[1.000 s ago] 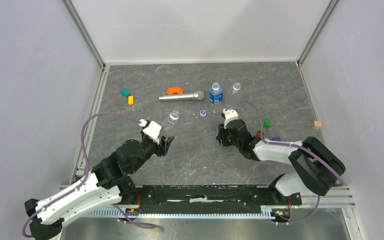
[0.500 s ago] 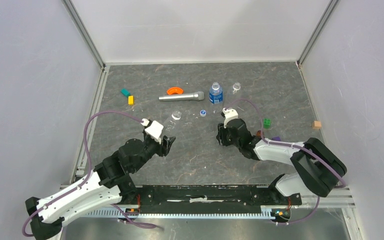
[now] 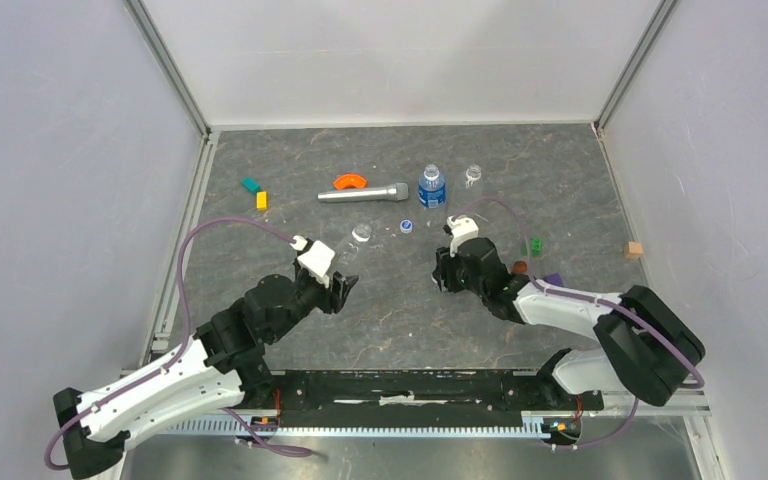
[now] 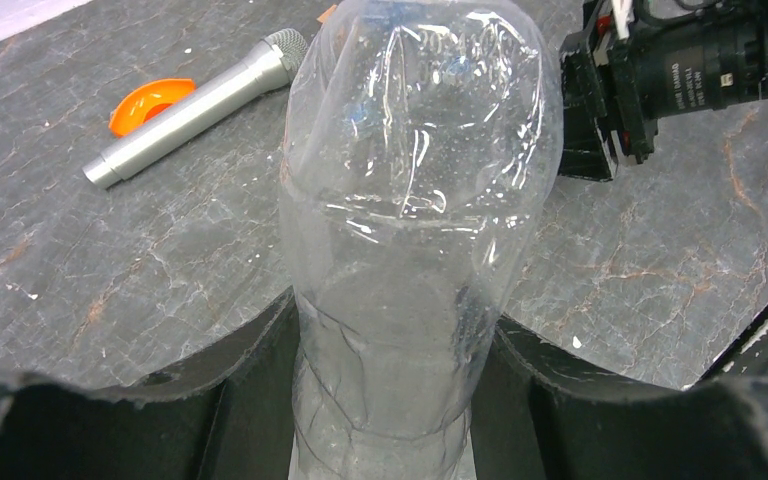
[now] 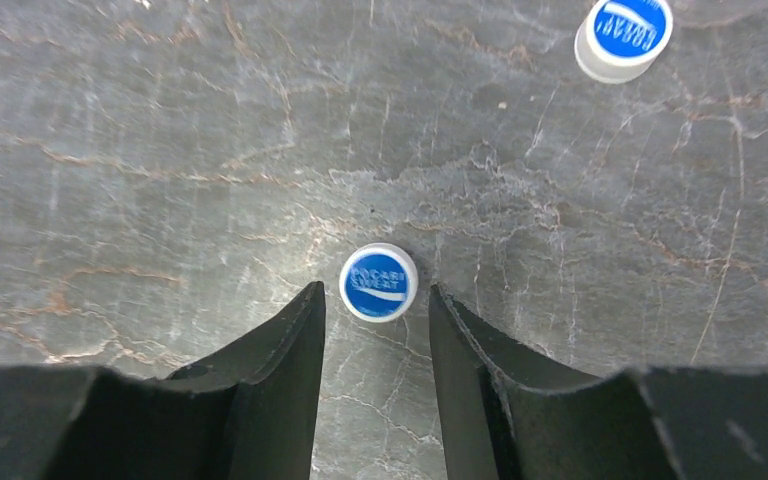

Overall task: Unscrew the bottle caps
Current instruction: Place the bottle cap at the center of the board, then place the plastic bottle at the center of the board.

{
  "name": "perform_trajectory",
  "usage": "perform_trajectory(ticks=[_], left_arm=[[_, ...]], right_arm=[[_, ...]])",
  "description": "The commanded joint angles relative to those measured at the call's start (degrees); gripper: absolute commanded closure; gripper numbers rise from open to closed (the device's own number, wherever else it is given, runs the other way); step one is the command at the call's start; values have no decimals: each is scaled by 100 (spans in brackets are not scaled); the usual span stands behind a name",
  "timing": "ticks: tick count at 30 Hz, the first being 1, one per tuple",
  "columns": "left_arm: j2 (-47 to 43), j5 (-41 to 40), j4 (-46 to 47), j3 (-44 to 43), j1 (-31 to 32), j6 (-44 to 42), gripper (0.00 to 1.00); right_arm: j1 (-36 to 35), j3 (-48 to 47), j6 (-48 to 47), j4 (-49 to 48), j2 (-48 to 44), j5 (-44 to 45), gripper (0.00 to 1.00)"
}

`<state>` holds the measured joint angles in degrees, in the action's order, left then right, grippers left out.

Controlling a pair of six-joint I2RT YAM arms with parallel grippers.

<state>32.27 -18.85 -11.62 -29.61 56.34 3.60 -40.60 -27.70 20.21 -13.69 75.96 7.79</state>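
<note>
My left gripper (image 4: 392, 318) is shut on a clear unlabelled bottle (image 4: 415, 200) and holds it above the table; from above this bottle (image 3: 362, 233) shows just past the left gripper (image 3: 342, 286). My right gripper (image 5: 375, 296) is open and points down at the table. A blue-topped bottle cap (image 5: 378, 282) lies flat right at its fingertips, touching neither finger. A second cap (image 5: 623, 35) lies farther off, also seen from above (image 3: 407, 226). A blue-labelled bottle (image 3: 431, 186) and another clear bottle (image 3: 473, 174) stand at the back.
A silver microphone (image 3: 364, 193) and an orange curved piece (image 3: 349, 181) lie at the back. Teal (image 3: 251, 185) and yellow (image 3: 261, 200) blocks sit back left. A green block (image 3: 535, 244) and a brown cube (image 3: 634, 249) sit on the right. Walls enclose three sides.
The right jaws have opened and let the cap go onto the table. The left arm has carried its bottle a little to the right.
</note>
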Motion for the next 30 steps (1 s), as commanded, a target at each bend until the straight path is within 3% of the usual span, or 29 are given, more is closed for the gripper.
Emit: perform_trajectory(ticks=[1,8,16,22,26,30], left_arm=[[7,118,337,-25,0,238,65],[-41,88,341,36,0,232,65],[53,349,715,274,0,221,63],[186,1712,1562,550,0,23,59],[510,2322,1909,564,0,132,57],[927,2830,2067,462,0,150,55]], right_arm=[[-1,16,-95,-223,386,-8,54],[3,-46,-81,-131,427,-22,54],[-1,433,41,-438,-1290,-758,50],[13,720,592,-1108,-2875,-1479,33],[10,827,1169,-1732,-3510,-1971,29],[1,799,1615,-2126,-3543,-2584,28]])
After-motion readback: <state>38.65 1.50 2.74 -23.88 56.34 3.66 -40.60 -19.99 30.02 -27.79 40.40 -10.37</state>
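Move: The loose blue-topped cap lies on the board about 3 cm below the right hand and 1 cm ahead, between its part-open fingertips. A second cap stands about 12 cm ahead and 4 cm to the right of the right hand, a third also 12 cm ahead but 6 cm to the left. From the left hand, which holds the open clear bottle, the loose cap is some 8 cm ahead, 15 cm right and 19 cm below. Down first: the right hand dips about 3 cm over the loose cap, then turns back and climbs fast, ending some 20 cm above its start and 6 cm nearer the base. As it climbs, the fingers open wider and the wrist rolls and tips up by roughly 45 degrees, towards the held bottle. The left hand keeps its grip and swings the bottle right, slightly back and down, turning clockwise. ##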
